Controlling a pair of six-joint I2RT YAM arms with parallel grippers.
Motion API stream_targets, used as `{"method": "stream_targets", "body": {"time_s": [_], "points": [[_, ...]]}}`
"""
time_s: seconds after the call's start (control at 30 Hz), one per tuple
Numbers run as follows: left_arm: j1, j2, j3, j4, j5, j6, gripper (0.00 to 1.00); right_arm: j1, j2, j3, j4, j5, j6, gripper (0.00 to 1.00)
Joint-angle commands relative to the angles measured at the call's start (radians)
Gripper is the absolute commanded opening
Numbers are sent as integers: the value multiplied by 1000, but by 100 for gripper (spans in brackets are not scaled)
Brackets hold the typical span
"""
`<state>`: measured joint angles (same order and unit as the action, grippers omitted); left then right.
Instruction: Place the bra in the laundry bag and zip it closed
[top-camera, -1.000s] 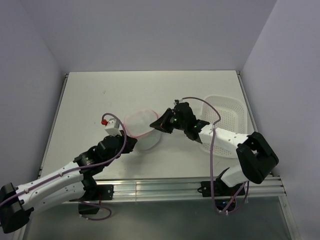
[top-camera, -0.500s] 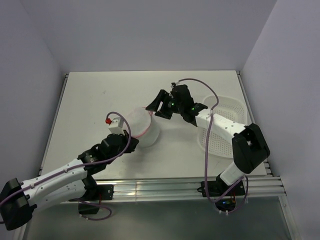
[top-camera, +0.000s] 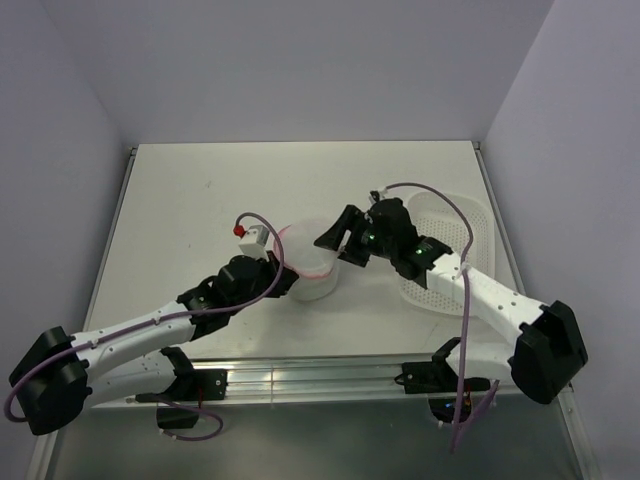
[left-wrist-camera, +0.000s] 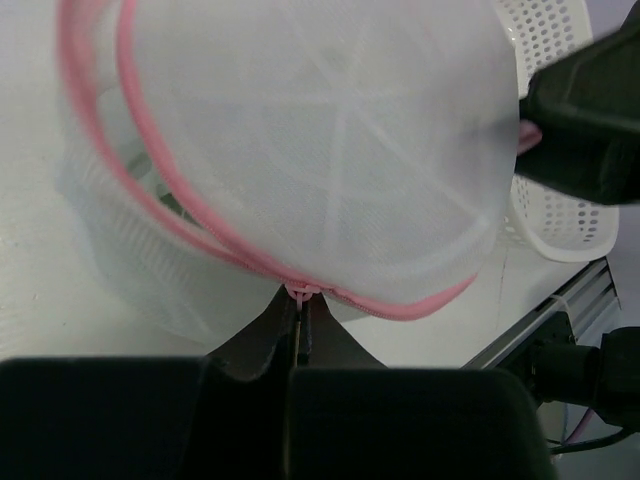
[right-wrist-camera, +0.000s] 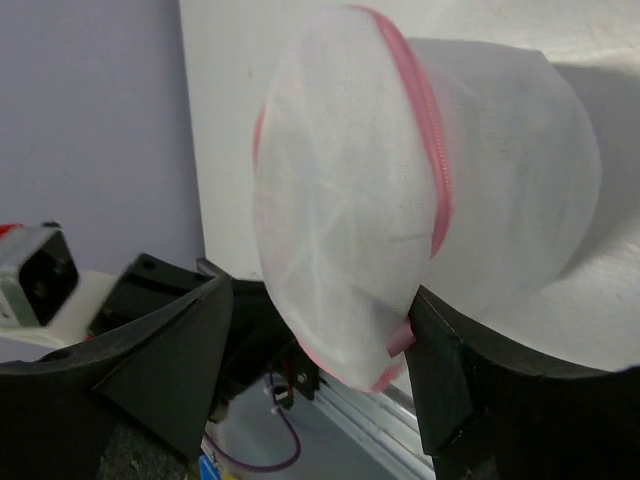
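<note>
The laundry bag (top-camera: 308, 262) is a round white mesh clamshell with pink zipper rims, lifted on edge at the table's middle. My left gripper (top-camera: 281, 279) is shut on its pink zipper pull (left-wrist-camera: 300, 292), with the bag (left-wrist-camera: 330, 150) bulging just beyond the left gripper (left-wrist-camera: 300, 303). My right gripper (top-camera: 336, 244) stands open around the bag's far side. In the right wrist view the bag (right-wrist-camera: 350, 220) hangs between the right gripper's (right-wrist-camera: 318, 300) spread fingers, and a pink tab (right-wrist-camera: 400, 338) touches the right finger. A dark greenish bit, most likely the bra, is visible inside the bag in the left wrist view.
A white perforated basket (top-camera: 457, 250) sits at the table's right, close behind my right arm, and shows in the left wrist view too (left-wrist-camera: 560, 215). The metal rail (top-camera: 330, 375) runs along the near table edge.
My right gripper has opened wide and now straddles the bag. My left arm has carried the bag to the right, still pinching the zipper pull.
</note>
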<state>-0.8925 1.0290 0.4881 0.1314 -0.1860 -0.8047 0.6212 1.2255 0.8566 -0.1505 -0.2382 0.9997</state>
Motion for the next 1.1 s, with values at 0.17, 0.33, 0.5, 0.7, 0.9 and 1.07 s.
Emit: {"method": "stream_targets", "body": {"time_s": [0.17,0.33,0.5,0.7,0.9,1.07], "points": [[0,16,44,109,43,9,0,0,-126,-35,-187,212,14,76],[0,-17,37,88,2,-10,0,-52,-87,22,-282,290,-7,78],[1,-32,33,80,-18,-30,0,-77,-133,39,-327,269,7,78],[-2,-18,15,120,26,-37,0,-48,-256,-28,-304,149,112,78],[-39,-35,-20,132,13,-59,0,92,-277,-86,-207,143,267,77],[-65,-29,-16,122,0,-54,0,199,-265,-154,-78,157,407,77]]}}
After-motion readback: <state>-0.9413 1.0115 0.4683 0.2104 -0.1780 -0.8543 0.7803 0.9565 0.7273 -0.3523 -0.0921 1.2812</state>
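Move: The left fingers still pinch the pink zip pull on the bag's near rim. The right hand hangs open, with the near right part of that rim roughly 6 cm back, 1 cm left and 3 cm below it; the lid's pink loop is about 3 cm to its right and 2 cm below, level with it front to back, and the lid's middle some 5 cm to its left, 3 cm below. From the left hand, that part of the rim lies about 7 cm to the right at the same height. The open right hand comes clear of the pink loop, swinging about 8 cm right and 3 cm down while turning some 15 degrees clockwise, then rises and sweeps back towards its base and left again, turning partly back, to end some 7 cm nearer its base, close beside the near right rim with its fingers still wide. The left hand keeps its pinch on the zip pull, lifting about 2 cm and then easing slightly right and back. ##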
